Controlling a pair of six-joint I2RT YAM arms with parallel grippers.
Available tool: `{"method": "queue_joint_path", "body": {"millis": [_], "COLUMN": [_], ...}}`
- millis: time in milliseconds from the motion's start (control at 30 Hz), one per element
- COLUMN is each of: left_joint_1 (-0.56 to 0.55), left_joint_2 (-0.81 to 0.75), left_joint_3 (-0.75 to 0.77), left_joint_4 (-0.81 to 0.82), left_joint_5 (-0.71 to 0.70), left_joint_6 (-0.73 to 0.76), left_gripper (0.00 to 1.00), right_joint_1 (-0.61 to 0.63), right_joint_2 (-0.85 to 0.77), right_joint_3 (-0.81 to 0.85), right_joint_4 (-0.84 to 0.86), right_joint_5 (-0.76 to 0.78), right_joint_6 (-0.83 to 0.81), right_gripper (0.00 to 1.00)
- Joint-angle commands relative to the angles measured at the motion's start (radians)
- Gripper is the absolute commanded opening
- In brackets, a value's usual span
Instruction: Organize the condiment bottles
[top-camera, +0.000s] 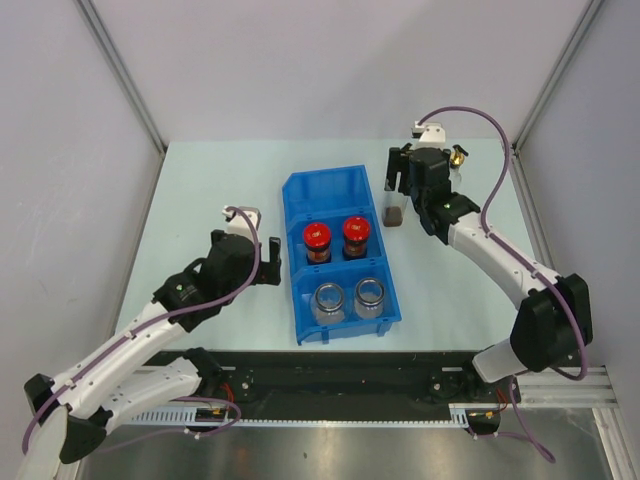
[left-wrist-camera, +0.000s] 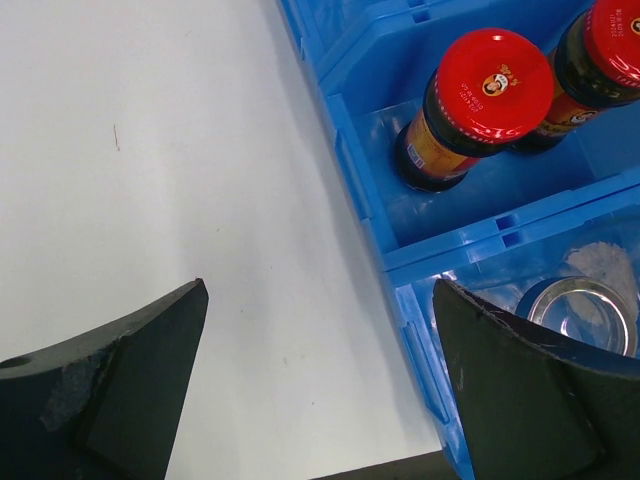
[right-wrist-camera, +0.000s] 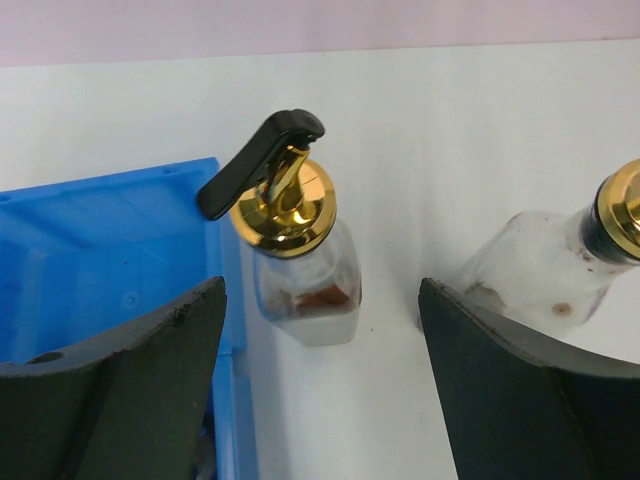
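Observation:
The blue bin (top-camera: 330, 185) holds two red-lidded brown jars (top-camera: 318, 240) (left-wrist-camera: 490, 85) in its middle compartment. Two silver-lidded clear jars (top-camera: 328, 298) (left-wrist-camera: 580, 315) stand in the near one. A clear bottle (right-wrist-camera: 300, 270) with a gold spout and a black lever stands on the table against the bin's right wall (right-wrist-camera: 100, 240). In the top view it is a dark shape (top-camera: 393, 215). My right gripper (right-wrist-camera: 320, 295) (top-camera: 418, 188) is open above it, with the bottle in the gap and touching neither finger. A second gold-spouted bottle (right-wrist-camera: 540, 275) (top-camera: 457, 157) stands just right of the right finger. My left gripper (left-wrist-camera: 320, 290) (top-camera: 268, 260) is open and holds nothing, over the table left of the bin.
The bin's far compartment has nothing in it. Grey walls with metal posts close in the table on three sides. The bin's left wall (left-wrist-camera: 360, 190) is close to my left gripper's right finger (left-wrist-camera: 520, 390).

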Motion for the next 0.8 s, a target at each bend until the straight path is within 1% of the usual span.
{"method": "queue_joint_path", "body": {"millis": [0, 100, 167, 233, 267, 433, 467, 533, 567, 633, 667, 733, 767], "left_joint_1": [-0.002, 0.0, 0.0, 0.0, 0.0, 0.0, 0.0, 0.0, 0.0, 0.0, 0.0, 0.0, 0.0], "left_joint_2": [0.013, 0.019, 0.025, 0.03, 0.034, 0.036, 0.036, 0.036, 0.035, 0.033, 0.031, 0.031, 0.03], "left_joint_3": [-0.005, -0.003, -0.003, -0.003, -0.003, -0.005, -0.005, -0.005, -0.006, -0.006, -0.006, -0.006, -0.008], "left_joint_4": [0.021, 0.019, 0.021, 0.024, 0.022, 0.022, 0.024, 0.024, 0.022, 0.022, 0.025, 0.024, 0.024], "left_joint_5": [-0.018, -0.021, -0.019, -0.015, -0.013, -0.009, -0.009, -0.009, -0.009, -0.009, -0.009, -0.007, -0.007], "left_joint_6": [-0.007, -0.007, -0.005, -0.008, -0.008, -0.01, -0.01, -0.01, -0.011, -0.011, -0.011, -0.011, -0.01], "left_gripper": [1.0, 1.0, 1.0, 1.0, 1.0, 1.0, 1.0, 1.0, 1.0, 1.0, 1.0, 1.0, 1.0], "right_joint_1": [-0.019, -0.022, -0.022, -0.022, -0.021, -0.022, -0.022, -0.024, -0.022, -0.022, -0.022, -0.022, -0.022], "right_joint_2": [0.047, 0.075, 0.098, 0.108, 0.119, 0.139, 0.144, 0.15, 0.151, 0.154, 0.154, 0.151, 0.15], "right_joint_3": [0.04, 0.038, 0.038, 0.038, 0.04, 0.04, 0.04, 0.04, 0.038, 0.04, 0.038, 0.038, 0.038], "right_joint_4": [0.123, 0.162, 0.182, 0.199, 0.205, 0.239, 0.243, 0.251, 0.255, 0.255, 0.257, 0.263, 0.263], "right_joint_5": [-0.012, -0.011, -0.009, -0.008, -0.006, 0.008, 0.009, 0.017, 0.02, 0.031, 0.032, 0.043, 0.046], "right_joint_6": [-0.011, -0.008, -0.006, -0.005, -0.006, -0.006, -0.009, -0.012, -0.011, -0.006, -0.006, -0.003, -0.002], "right_gripper": [0.81, 0.78, 0.73, 0.71, 0.67, 0.59, 0.54, 0.51, 0.45, 0.36, 0.23, 0.11, 0.0]}}
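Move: The left glass bottle with the gold-and-black spout stands some 4 cm ahead of the right hand and 1 cm to its left, its middle about 8 cm below. Its twin, the right bottle, is roughly 13 cm to the right of it and level with it. The empty far tray compartment lies about 11 cm ahead of the hand and 20 cm left; the right red-lidded jar is some 7 cm back and 12 cm left. From the left hand, the left bottle is around 19 cm ahead and 39 cm right. The left bottle's neck, just under the gold cap, is taken between the right hand's fingers: the hand reaches forward about 4 cm while sinking some 2.5 cm, slowing as it arrives. The fingers, still wide open at the start, close from both sides to roughly a quarter open and pinch the neck. ##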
